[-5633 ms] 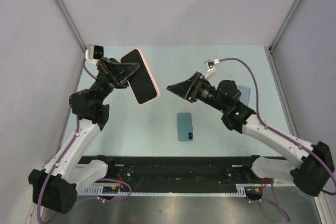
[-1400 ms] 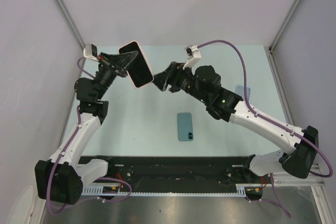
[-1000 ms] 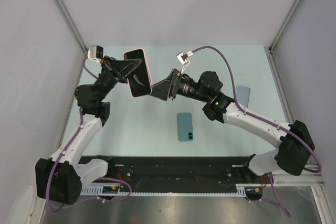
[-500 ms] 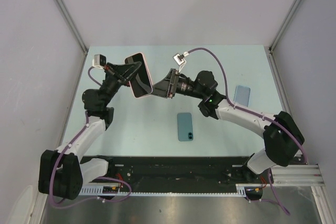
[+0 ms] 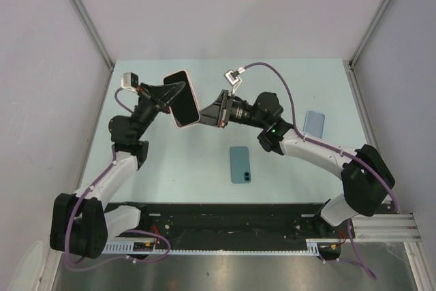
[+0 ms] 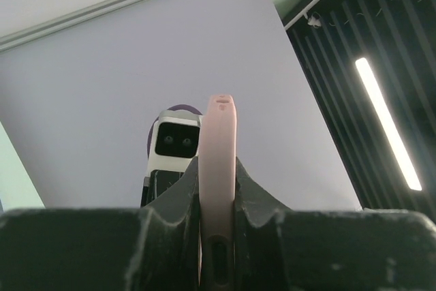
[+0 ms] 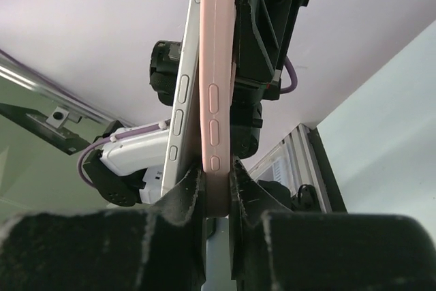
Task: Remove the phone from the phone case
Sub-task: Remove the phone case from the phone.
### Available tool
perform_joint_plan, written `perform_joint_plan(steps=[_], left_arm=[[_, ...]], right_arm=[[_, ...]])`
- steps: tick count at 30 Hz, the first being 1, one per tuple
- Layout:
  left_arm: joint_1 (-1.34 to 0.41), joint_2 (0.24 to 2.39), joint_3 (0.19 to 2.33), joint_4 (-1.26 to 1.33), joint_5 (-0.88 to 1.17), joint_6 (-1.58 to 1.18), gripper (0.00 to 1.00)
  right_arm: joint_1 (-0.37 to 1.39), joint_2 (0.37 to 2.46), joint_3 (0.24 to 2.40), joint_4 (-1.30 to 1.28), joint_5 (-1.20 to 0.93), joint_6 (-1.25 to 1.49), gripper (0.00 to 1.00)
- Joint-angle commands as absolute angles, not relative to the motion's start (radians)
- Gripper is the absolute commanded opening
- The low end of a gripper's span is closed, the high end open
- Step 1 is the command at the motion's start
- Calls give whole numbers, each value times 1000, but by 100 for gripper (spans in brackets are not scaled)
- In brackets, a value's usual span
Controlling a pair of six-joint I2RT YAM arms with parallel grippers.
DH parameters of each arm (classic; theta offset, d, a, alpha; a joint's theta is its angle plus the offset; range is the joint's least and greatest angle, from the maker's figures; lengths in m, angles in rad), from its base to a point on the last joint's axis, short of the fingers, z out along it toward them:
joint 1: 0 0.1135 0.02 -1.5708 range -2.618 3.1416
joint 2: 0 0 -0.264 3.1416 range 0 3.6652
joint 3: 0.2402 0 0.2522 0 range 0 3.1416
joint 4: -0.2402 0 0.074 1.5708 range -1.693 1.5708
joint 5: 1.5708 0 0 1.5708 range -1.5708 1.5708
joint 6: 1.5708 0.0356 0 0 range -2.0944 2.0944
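Observation:
The phone case is pink and hangs in the air above the table's back left, with the phone in it, dark screen up. My left gripper is shut on the case's left edge; the left wrist view shows that pink edge pinched between both fingers. My right gripper is shut on the case's lower right edge. In the right wrist view the pink case sits between the fingers, and the phone's silver side stands slightly apart from it on the left.
A teal phone lies flat on the pale green table near the middle front. A light blue flat item lies at the right. Grey walls enclose the table on three sides, and a black rail runs along the front.
My right gripper has shut on the pink case's edge; half a second ago its jaws stood open around it. The left arm and the phone have moved down and sideways over the last few seconds.

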State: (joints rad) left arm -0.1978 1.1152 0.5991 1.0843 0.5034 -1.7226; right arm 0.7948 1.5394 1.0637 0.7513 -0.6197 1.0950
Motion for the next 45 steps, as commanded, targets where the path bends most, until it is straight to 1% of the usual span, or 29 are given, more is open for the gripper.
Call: perform_joint_plan(steps=[1,2,4,5,7,8,11,15,19,22,29,35,38,45], left_arm=[[-258,1100,635,1184,683,-1752,7],[-255,1100,632,1130,689,-1734,15],[-252,1091,629,1071,701,-1675,28],[-249,1086,623,1033,706,-1657,46],[-244,1071,624,987,710,-1605,65],[-239,1065,635,932,719,-1585,80],[-233,1046,678,793,732,-1491,100],[-235,1019,730,597,733,-1356,100],[-233,996,778,291,693,-1158,100],[-233,982,776,224,658,-1106,100],[-235,1008,776,227,664,-1104,100],[-236,1017,772,227,666,-1101,100],[-239,1023,765,232,669,-1103,100],[-245,1025,762,241,675,-1100,100]], right_arm=[[770,1519,1058,584,-468,1054,0],[766,1500,1058,543,-447,1023,0],[736,1486,1034,473,-443,1014,0],[726,1467,1016,469,-439,1020,0],[709,1439,977,448,-423,1020,0],[692,1427,948,434,-405,1019,0],[664,1373,924,345,-362,976,0],[637,1284,923,183,-258,871,0],[600,1218,923,14,-152,751,0],[588,1175,925,-92,-66,675,0],[594,1138,927,-259,126,540,0],[617,1175,928,-412,282,448,0],[638,1206,928,-456,322,417,0],[690,1373,922,-471,331,387,0]])
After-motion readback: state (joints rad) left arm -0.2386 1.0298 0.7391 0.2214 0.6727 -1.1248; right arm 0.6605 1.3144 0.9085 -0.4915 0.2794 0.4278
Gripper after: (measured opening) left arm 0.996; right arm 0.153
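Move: In both hands' grip at the start, the pink-cased phone has its middle some 5 cm left of, 2 cm ahead of and 3 cm above the right hand, and about 3 cm back, 2 cm right and 2 cm below the left hand. From the right hand, the clear table patch lies roughly 24 cm right, 6 cm ahead and 36 cm below; at that same depth the teal phone is 13 cm right and 8 cm ahead. Opening wide, the left fingers let go of the phone and their hand sinks about 10 cm, rolling its left side up some 30 degrees. The right hand keeps its pinch on the phone and pink case and carries them about 24 cm right and 24 cm down towards the table right of the teal phone, swinging its fingers from pointing left to pointing down and forward. ##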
